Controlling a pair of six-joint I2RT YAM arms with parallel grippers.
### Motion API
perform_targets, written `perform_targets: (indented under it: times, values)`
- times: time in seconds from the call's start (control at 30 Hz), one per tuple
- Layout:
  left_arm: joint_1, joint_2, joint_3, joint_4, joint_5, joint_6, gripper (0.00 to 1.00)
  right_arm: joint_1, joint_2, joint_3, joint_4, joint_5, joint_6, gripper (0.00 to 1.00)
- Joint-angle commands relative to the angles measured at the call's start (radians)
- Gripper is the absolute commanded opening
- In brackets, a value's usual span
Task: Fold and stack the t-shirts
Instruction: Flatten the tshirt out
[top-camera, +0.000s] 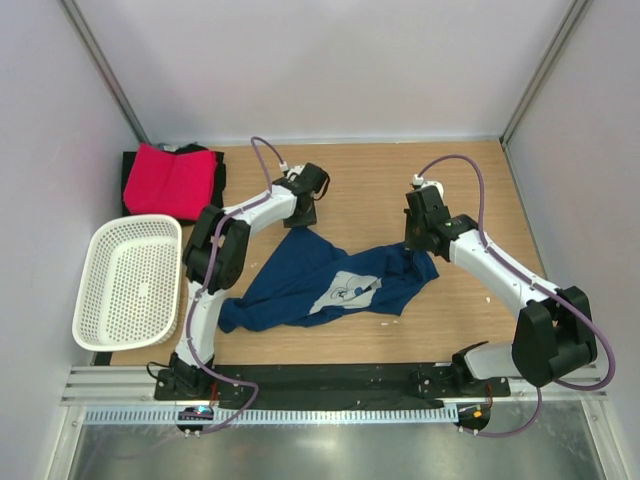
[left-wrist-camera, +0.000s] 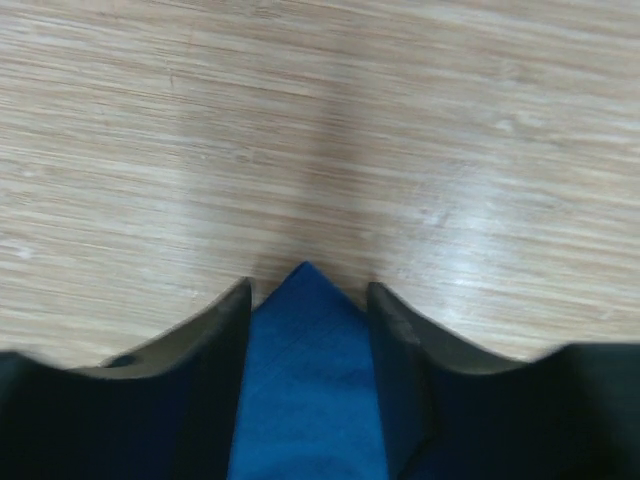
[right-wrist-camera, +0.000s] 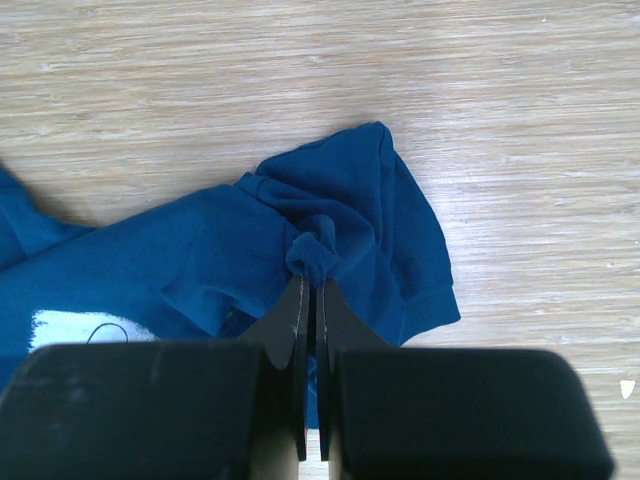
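The navy blue t-shirt (top-camera: 330, 285) lies crumpled and spread across the middle of the table, its white print (top-camera: 345, 290) facing up. My left gripper (top-camera: 300, 218) is at the shirt's far corner. In the left wrist view its jaws (left-wrist-camera: 308, 285) stand apart, with a pointed corner of the blue cloth (left-wrist-camera: 305, 380) lying between the two fingers. My right gripper (top-camera: 410, 248) is at the shirt's right end. There its jaws (right-wrist-camera: 313, 280) are shut on a bunched fold of the navy t-shirt (right-wrist-camera: 320, 215). A pink-red t-shirt (top-camera: 165, 180) lies folded on a black one (top-camera: 215, 165) at the far left.
A white perforated basket (top-camera: 130, 285) stands at the left edge, beside the left arm. Grey walls close in the table on three sides. Bare wood shows beyond the shirt and to its right.
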Motion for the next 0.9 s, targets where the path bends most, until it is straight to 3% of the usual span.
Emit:
perform_targets:
  times: [0.0,0.13,0.2,0.43,0.63,0.67,0.83,0.87]
  values:
    - [0.005,0.028,0.005,0.031,0.011,-0.018,0.43,-0.005,0.007,0.006,0.024,0.0,0.01,0.01]
    - [0.005,0.025,-0.016,0.033,0.014,-0.027,0.18,-0.004,0.009,0.011,0.015,0.005,0.016,0.01]
    - [0.005,0.01,-0.027,0.03,0.005,-0.027,0.0,-0.005,0.009,0.018,0.013,0.0,0.019,0.01]
    - [0.05,-0.099,-0.101,0.014,-0.044,-0.056,0.0,-0.005,0.056,0.092,0.019,-0.034,0.019,0.01]
    - [0.126,-0.284,-0.343,0.057,-0.124,-0.107,0.0,-0.005,0.177,0.201,0.054,-0.078,0.012,0.02]
    - [0.143,-0.329,-0.371,0.059,-0.137,-0.119,0.0,-0.005,0.192,0.216,0.056,-0.089,0.012,0.04]
    - [0.198,-0.421,-0.53,0.082,-0.15,-0.148,0.0,-0.005,0.278,0.317,-0.016,-0.135,-0.001,0.5]
    - [0.212,-0.439,-0.546,0.09,-0.15,-0.151,0.0,-0.002,0.269,0.314,-0.028,-0.143,0.001,0.53]
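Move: The t-shirt's far-left corner lies between the left hand's half-open fingers, 1 cm back and 1 cm below. The shirt's grey print lies about 18 cm back and 11 right, the red shirt stack some 33 cm left and 9 ahead. The right hand already pinches a bunch of the shirt, with the bare table it is taken over about 6 cm ahead, 4 left and 9 below; the corner lies roughly 25 cm left of that hand and 6 ahead. The t-shirt's far corner is pinched as the left fingers close fully, then dragged low over the table, left and back about 16 cm towards the basket side while the hand turns some 20 degrees counter-clockwise. Setting off slightly earlier, the right hand carries its bunch about 7 cm forward and left at nearly the same height, and its fingers open halfway near the end. ##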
